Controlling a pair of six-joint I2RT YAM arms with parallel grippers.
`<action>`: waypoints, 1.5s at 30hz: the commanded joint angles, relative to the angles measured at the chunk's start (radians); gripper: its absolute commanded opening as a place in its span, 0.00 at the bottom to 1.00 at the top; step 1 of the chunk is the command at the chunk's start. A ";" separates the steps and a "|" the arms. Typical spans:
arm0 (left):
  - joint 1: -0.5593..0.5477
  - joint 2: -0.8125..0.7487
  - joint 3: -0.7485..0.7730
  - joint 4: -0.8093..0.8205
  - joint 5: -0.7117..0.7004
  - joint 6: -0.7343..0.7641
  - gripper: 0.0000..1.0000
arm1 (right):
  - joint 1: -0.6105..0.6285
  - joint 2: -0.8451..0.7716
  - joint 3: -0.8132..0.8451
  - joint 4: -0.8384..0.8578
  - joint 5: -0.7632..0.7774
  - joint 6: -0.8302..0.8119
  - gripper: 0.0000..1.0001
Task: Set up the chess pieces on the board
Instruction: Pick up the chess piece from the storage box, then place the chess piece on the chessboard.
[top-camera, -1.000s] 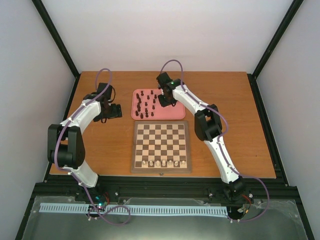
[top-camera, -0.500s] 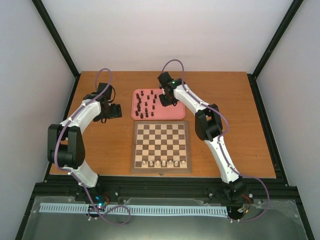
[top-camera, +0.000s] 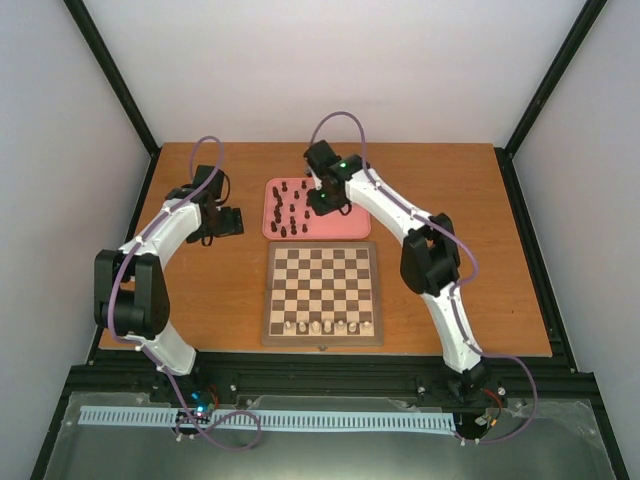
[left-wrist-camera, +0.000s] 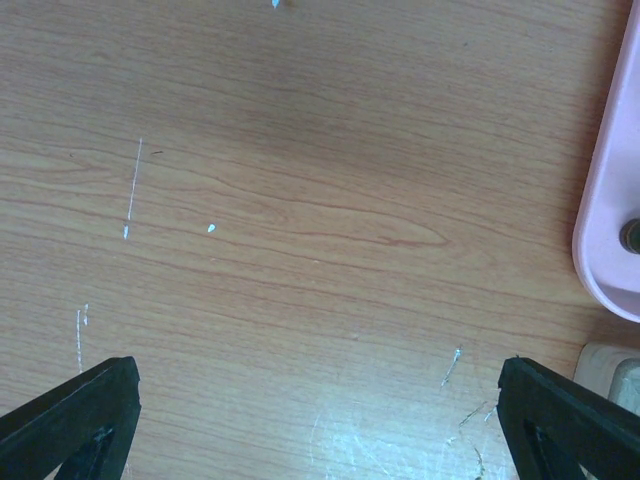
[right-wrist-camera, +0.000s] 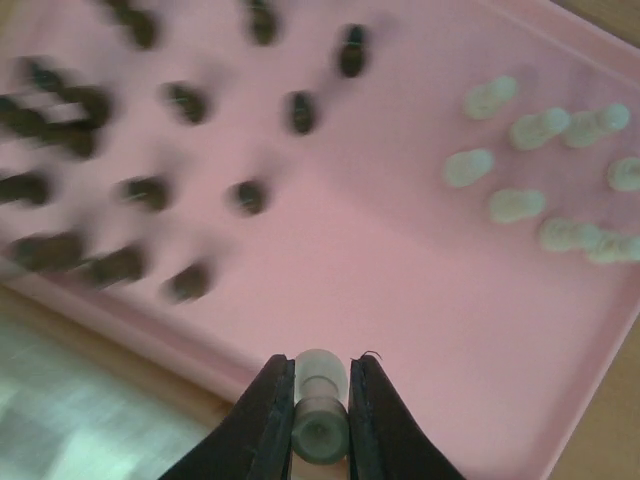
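My right gripper (right-wrist-camera: 320, 400) is shut on a cream-white chess piece (right-wrist-camera: 320, 372), held just above the pink tray (right-wrist-camera: 420, 290). On the tray, dark chess pieces (right-wrist-camera: 247, 196) stand blurred to the left and cream-white ones (right-wrist-camera: 516, 205) to the right. From above, the right gripper (top-camera: 320, 203) hangs over the tray's middle. The board (top-camera: 322, 340) lies in front of the tray, with several white pieces (top-camera: 326, 325) along its near row. My left gripper (left-wrist-camera: 320, 440) is open over bare table, left of the tray (left-wrist-camera: 608, 200).
The wooden table (top-camera: 210, 290) stretches to both sides of the board and tray (top-camera: 350, 233). A corner of the board (left-wrist-camera: 607, 362) shows at the lower right of the left wrist view. Black frame rails (top-camera: 330, 375) border the table's near edge.
The right gripper has shut on a cream-white piece and moved left over the tray with it. The left arm has not moved.
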 joint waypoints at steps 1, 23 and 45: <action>-0.003 -0.023 0.041 -0.014 -0.003 -0.010 1.00 | 0.150 -0.196 -0.122 -0.018 0.014 0.037 0.03; -0.003 0.001 0.097 -0.043 0.014 -0.050 1.00 | 0.616 -0.294 -0.382 -0.009 -0.092 0.085 0.03; -0.003 -0.041 0.063 -0.032 -0.002 -0.051 1.00 | 0.660 -0.289 -0.539 0.115 -0.141 0.085 0.03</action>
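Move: I already hold a white chess piece in my right hand, over the storage box. The board's empty near-left corner square lies about 32 cm back, 13 cm to the left and 6 cm below. The last placed white piece stands right beside that square, about 3 cm to its right; the board's middle is some 21 cm back and 2 cm left of my right hand, the box's middle about 5 cm ahead and 2 cm left. From my left hand the square is roughly 22 cm back and 15 cm right. I keep the white piece pinched in my right hand and swing it back and left from the box across the board, about 33 cm back and 13 cm left. I rise some 7 cm at first, then sink to slightly below my starting height, slowing over the near-left corner square while turning about 35 degrees counter-clockwise. My open left hand rises about 2 cm. ##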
